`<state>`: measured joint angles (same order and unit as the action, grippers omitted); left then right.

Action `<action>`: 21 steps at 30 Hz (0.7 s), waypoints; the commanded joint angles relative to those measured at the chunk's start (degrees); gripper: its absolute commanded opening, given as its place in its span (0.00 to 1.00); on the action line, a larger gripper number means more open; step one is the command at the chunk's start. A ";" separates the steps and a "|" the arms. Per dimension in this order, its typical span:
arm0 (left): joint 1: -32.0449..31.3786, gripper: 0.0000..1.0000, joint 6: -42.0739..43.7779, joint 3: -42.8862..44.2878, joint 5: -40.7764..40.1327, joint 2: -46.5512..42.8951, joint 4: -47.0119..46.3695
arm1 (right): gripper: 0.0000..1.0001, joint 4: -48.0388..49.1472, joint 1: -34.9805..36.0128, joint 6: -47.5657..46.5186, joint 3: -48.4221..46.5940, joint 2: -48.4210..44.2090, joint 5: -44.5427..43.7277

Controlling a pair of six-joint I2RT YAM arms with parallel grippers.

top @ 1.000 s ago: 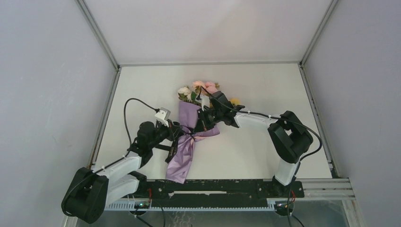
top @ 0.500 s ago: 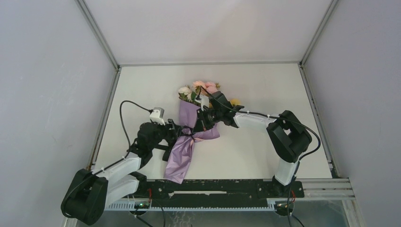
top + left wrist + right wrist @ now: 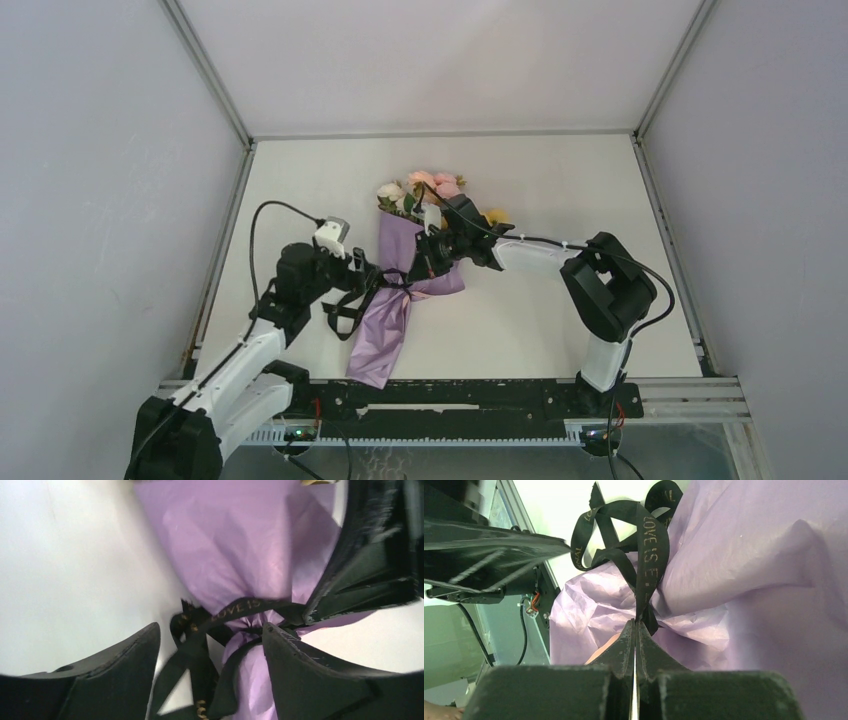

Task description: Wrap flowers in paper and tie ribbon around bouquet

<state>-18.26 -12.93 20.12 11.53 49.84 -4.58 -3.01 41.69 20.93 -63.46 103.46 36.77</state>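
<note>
The bouquet lies in mid-table: pink, white and yellow flowers (image 3: 425, 190) stick out of the far end of the lilac paper (image 3: 385, 335). A black ribbon (image 3: 345, 312) with gold lettering cinches the paper's waist, and its loose loops hang to the left. My right gripper (image 3: 432, 262) is shut on the ribbon (image 3: 651, 545) right at the knot, its fingertips (image 3: 630, 630) pressed against the paper (image 3: 749, 580). My left gripper (image 3: 368, 282) stands open just left of the waist. The ribbon's loops (image 3: 200, 650) lie loose between its fingers (image 3: 115, 670), touching neither.
The white table (image 3: 560, 190) is fenced by grey walls and metal frame posts. A black rail (image 3: 450, 395) runs along the near edge, just below the paper's tail. The left arm's cable (image 3: 262, 225) arches above its wrist.
My left gripper has opened, let go of the ribbon and drawn back to the left. The ribbon's loops have dropped loose. The right gripper has stayed shut in place.
</note>
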 commanded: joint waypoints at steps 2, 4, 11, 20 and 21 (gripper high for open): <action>2.25 0.78 39.27 10.54 18.31 0.46 14.37 | 0.00 2.44 0.30 0.60 -0.55 -0.47 0.94; 2.44 0.76 55.36 11.04 20.43 1.91 22.20 | 0.00 4.51 0.32 0.79 -0.57 -0.90 1.00; 3.14 0.73 75.15 11.70 17.97 7.49 29.24 | 0.00 3.36 -0.07 -0.08 -0.58 -3.12 -1.07; -11.45 0.60 66.22 8.04 15.86 7.60 25.10 | 0.00 -0.73 -1.32 -0.74 -0.46 -4.14 -5.04; -14.20 0.60 63.05 7.48 15.36 7.80 21.44 | 0.00 -1.33 -1.63 -0.75 -0.46 -4.46 -5.59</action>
<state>-23.49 58.00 29.65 27.03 58.26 23.59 -3.66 40.99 20.88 -63.46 102.85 33.71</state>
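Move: The left hand goes for the black ribbon loop beside the knot, about 4 cm back, 2 cm to its right and 6 cm below it. From that hand the knot is some 7 cm right, 1 cm back and 4 cm down; the paper's lower tail lies about 12 cm back, 4 cm right and 8 cm down. From the right hand, closed on ribbon at the knot, the loop is about 8 cm left, 4 cm back and 5 cm down. Up about 3 cm first, then down about 7 cm and back about 5 cm, the left hand swings in to the ribbon loop beside the knot, slipping a little right at the end. On the way its wrist turns clockwise nearly 60 degrees and rolls left side up some 40, the open fingers narrowing partway around the ribbon. The right hand keeps its pinch by the knot. ##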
